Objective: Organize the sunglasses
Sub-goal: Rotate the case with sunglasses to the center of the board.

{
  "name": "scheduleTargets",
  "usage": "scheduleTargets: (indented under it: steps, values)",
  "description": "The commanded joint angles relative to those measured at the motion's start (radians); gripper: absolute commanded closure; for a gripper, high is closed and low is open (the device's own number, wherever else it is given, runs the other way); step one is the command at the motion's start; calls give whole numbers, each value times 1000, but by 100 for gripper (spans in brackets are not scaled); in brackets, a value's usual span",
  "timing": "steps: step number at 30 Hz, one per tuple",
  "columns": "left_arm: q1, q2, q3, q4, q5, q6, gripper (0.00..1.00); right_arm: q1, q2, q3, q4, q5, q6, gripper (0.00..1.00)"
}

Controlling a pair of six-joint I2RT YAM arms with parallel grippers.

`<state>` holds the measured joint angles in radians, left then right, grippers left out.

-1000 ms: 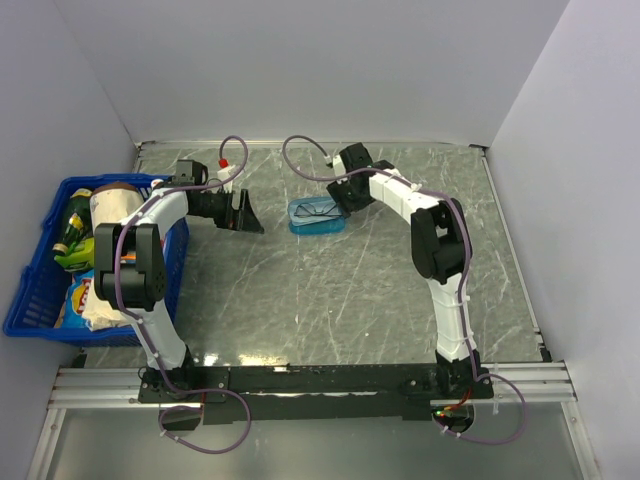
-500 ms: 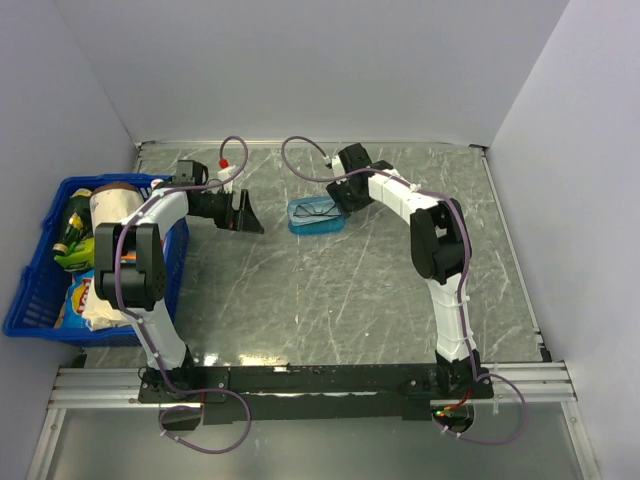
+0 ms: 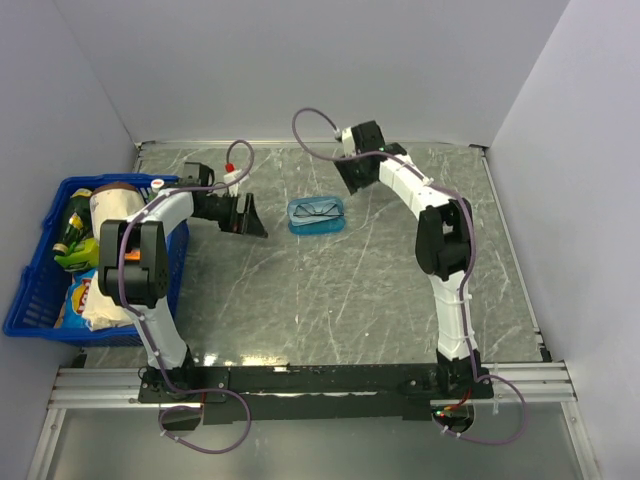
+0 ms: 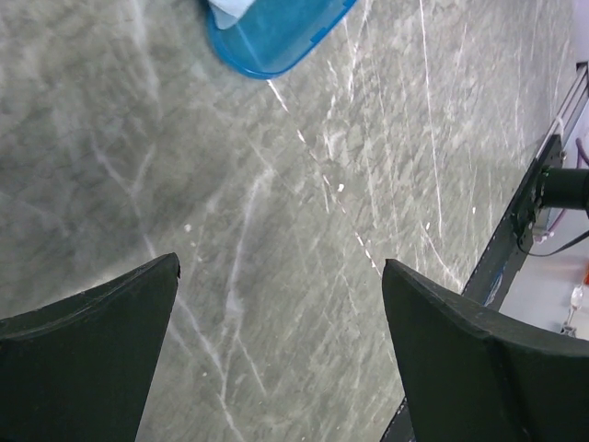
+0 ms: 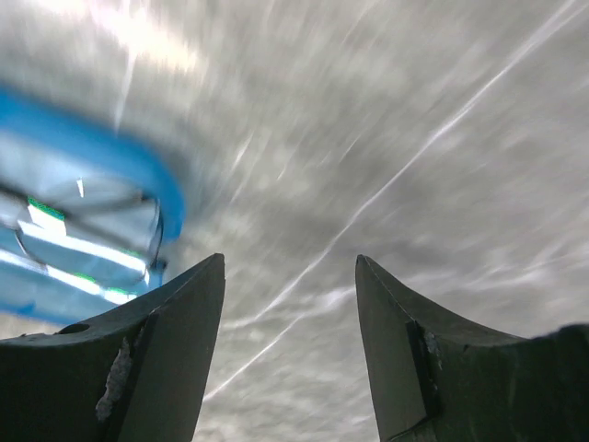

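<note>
The sunglasses [image 3: 318,209], a thin black wire frame, lie inside the open blue translucent case [image 3: 317,216] on the marble table. In the right wrist view a lens and its frame [image 5: 101,216] show inside the blurred case [image 5: 110,147] at the left. My right gripper [image 3: 349,178] hangs just behind and to the right of the case, apart from it. It [image 5: 290,259] is open, with bare table between the fingers. My left gripper [image 3: 250,215] sits left of the case, wide open [image 4: 280,262] and empty. The case's end [image 4: 276,37] shows at the top of the left wrist view.
A blue basket [image 3: 35,300] stands at the table's left edge, holding a bottle [image 3: 72,228], a round can [image 3: 112,205] and snack bags [image 3: 90,300]. White walls close in the back and both sides. The arms' mounting rail [image 3: 300,380] runs along the near edge.
My right gripper has pulled up and back from the case, toward the far wall, leaving the sunglasses inside. The left arm barely moved.
</note>
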<state>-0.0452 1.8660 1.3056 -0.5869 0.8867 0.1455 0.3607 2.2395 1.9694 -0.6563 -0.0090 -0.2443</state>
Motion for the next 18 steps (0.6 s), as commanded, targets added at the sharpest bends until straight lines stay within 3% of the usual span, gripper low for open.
scheduleTargets:
  steps: [1,8,15,18]
  values:
    - [-48,-16,15,16,7,8,3,0,90,179,-11,49,-38,33]
    - [-116,2,-31,93,14,-11,3,3,184,289,-35,-41,-27,32]
    - [-130,-7,-34,96,21,-11,4,4,25,80,52,-223,-108,33]
    - [-128,-27,-42,95,29,6,4,11,-3,65,47,-262,-163,34]
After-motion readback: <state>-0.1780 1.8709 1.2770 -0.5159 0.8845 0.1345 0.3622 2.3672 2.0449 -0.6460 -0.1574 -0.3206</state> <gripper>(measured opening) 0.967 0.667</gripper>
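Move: The open case with the sunglasses in it has its middle about 8 cm back, 10 cm left and 6 cm below the right hand, so its far right corner lies nearest that hand. The sunglasses lie in the case, some 7 cm back and 10 cm left of the right hand. From the left hand the case is about 20 cm right and 4 cm ahead, 7 cm lower. Right hand arcs forward 5 cm, then back and down to the case's right end; left hand approaches rightward. ##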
